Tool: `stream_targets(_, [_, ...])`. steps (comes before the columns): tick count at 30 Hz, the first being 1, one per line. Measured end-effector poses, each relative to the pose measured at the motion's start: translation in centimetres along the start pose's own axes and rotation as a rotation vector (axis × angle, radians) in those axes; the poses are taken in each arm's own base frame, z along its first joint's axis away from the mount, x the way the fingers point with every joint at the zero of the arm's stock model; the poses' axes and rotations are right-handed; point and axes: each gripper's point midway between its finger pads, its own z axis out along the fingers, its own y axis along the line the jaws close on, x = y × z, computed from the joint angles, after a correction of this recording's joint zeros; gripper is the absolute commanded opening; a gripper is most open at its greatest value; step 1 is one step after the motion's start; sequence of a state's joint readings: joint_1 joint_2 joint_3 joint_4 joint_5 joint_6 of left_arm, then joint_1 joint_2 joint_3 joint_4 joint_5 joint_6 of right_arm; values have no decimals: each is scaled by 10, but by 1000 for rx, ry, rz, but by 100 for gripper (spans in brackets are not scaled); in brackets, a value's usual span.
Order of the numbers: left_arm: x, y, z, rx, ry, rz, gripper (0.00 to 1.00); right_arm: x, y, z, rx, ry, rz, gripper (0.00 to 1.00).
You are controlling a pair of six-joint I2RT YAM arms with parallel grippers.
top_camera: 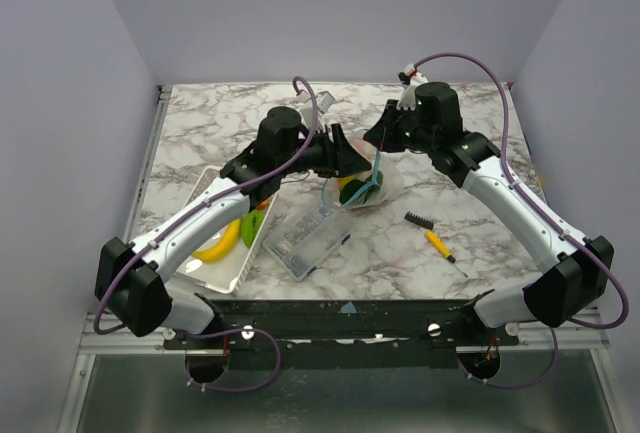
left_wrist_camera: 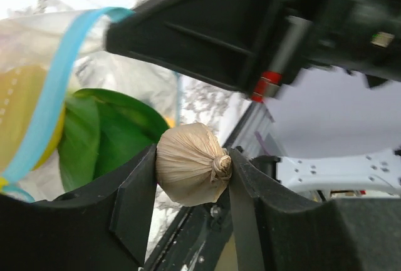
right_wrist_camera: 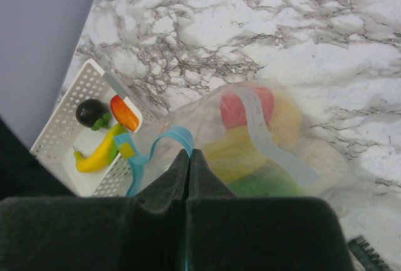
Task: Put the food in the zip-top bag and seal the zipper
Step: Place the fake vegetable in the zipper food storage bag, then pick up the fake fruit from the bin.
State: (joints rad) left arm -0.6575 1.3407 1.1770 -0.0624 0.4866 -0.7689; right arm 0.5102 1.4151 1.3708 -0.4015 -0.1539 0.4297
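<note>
My left gripper [left_wrist_camera: 193,169] is opening around a beige garlic-shaped food piece [left_wrist_camera: 188,164], just beside the mouth of the zip-top bag [top_camera: 365,188]. The light blue zipper [left_wrist_camera: 53,89] curls past a green leafy piece [left_wrist_camera: 106,133] inside the bag. My right gripper [right_wrist_camera: 189,156] is shut on the bag's rim at the zipper [right_wrist_camera: 166,139] and holds that edge up. Red [right_wrist_camera: 235,108], yellow [right_wrist_camera: 232,152] and green [right_wrist_camera: 263,183] food lies inside the bag [right_wrist_camera: 319,158]. In the top view the two grippers [top_camera: 350,158] [top_camera: 385,148] meet over the bag.
A white tray [top_camera: 205,188] at the left holds a banana [right_wrist_camera: 97,152], a dark piece [right_wrist_camera: 91,113] and an orange-red slice [right_wrist_camera: 124,113]. A clear rigid box [top_camera: 305,238] lies near the front. A yellow-handled screwdriver and a black comb-like piece lie to the right.
</note>
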Motion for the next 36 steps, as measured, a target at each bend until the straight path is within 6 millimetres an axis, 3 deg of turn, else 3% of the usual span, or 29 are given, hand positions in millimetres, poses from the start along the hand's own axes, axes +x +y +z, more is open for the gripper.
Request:
stream_targets(7, [10, 54, 29, -196, 41, -26, 81, -1, 1, -2, -1, -4, -1, 0])
stream_targets(11, [9, 67, 32, -246, 31, -31, 84, 1, 0, -3, 2, -2, -1, 0])
stream_targets(17, [8, 67, 26, -271, 26, -24, 85, 0, 0, -4, 1, -5, -1, 0])
stream_targets(20, [2, 59, 11, -267, 0, -5, 85, 0, 0, -5, 1, -7, -1, 1])
stream_targets(25, [-6, 36, -37, -229, -90, 40, 86, 0, 0, -5, 1, -7, -2, 1])
stream_targets(28, [-8, 34, -62, -231, -140, 53, 88, 0, 0, -5, 1, -7, -2, 0])
stream_targets(31, [-4, 47, -88, -269, -182, 48, 89, 0, 0, -5, 1, -7, -4, 1])
stream_targets(36, [9, 91, -130, -420, -236, 13, 89, 0, 0, -5, 1, -6, -5, 1])
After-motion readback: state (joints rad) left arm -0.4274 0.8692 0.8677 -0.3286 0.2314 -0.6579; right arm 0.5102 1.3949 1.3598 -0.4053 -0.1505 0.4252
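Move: The left hand holds the beige fake vegetable; the middle of the zip-top bag lies about 5 cm ahead, 1 cm right and 15 cm below. From this hand, the clear box is some 10 cm back and 10 cm left, the white basket 8 cm back and 29 cm left, and the black comb 6 cm back and 15 cm right, all about 21 cm lower. The right hand, already pinching the zipper edge, has the bag's middle 3 cm ahead, 3 cm left, 15 cm below. Left hand dips about 6 cm and forward to the right-held bag, releases the vegetable, then retreats 15 cm left. ##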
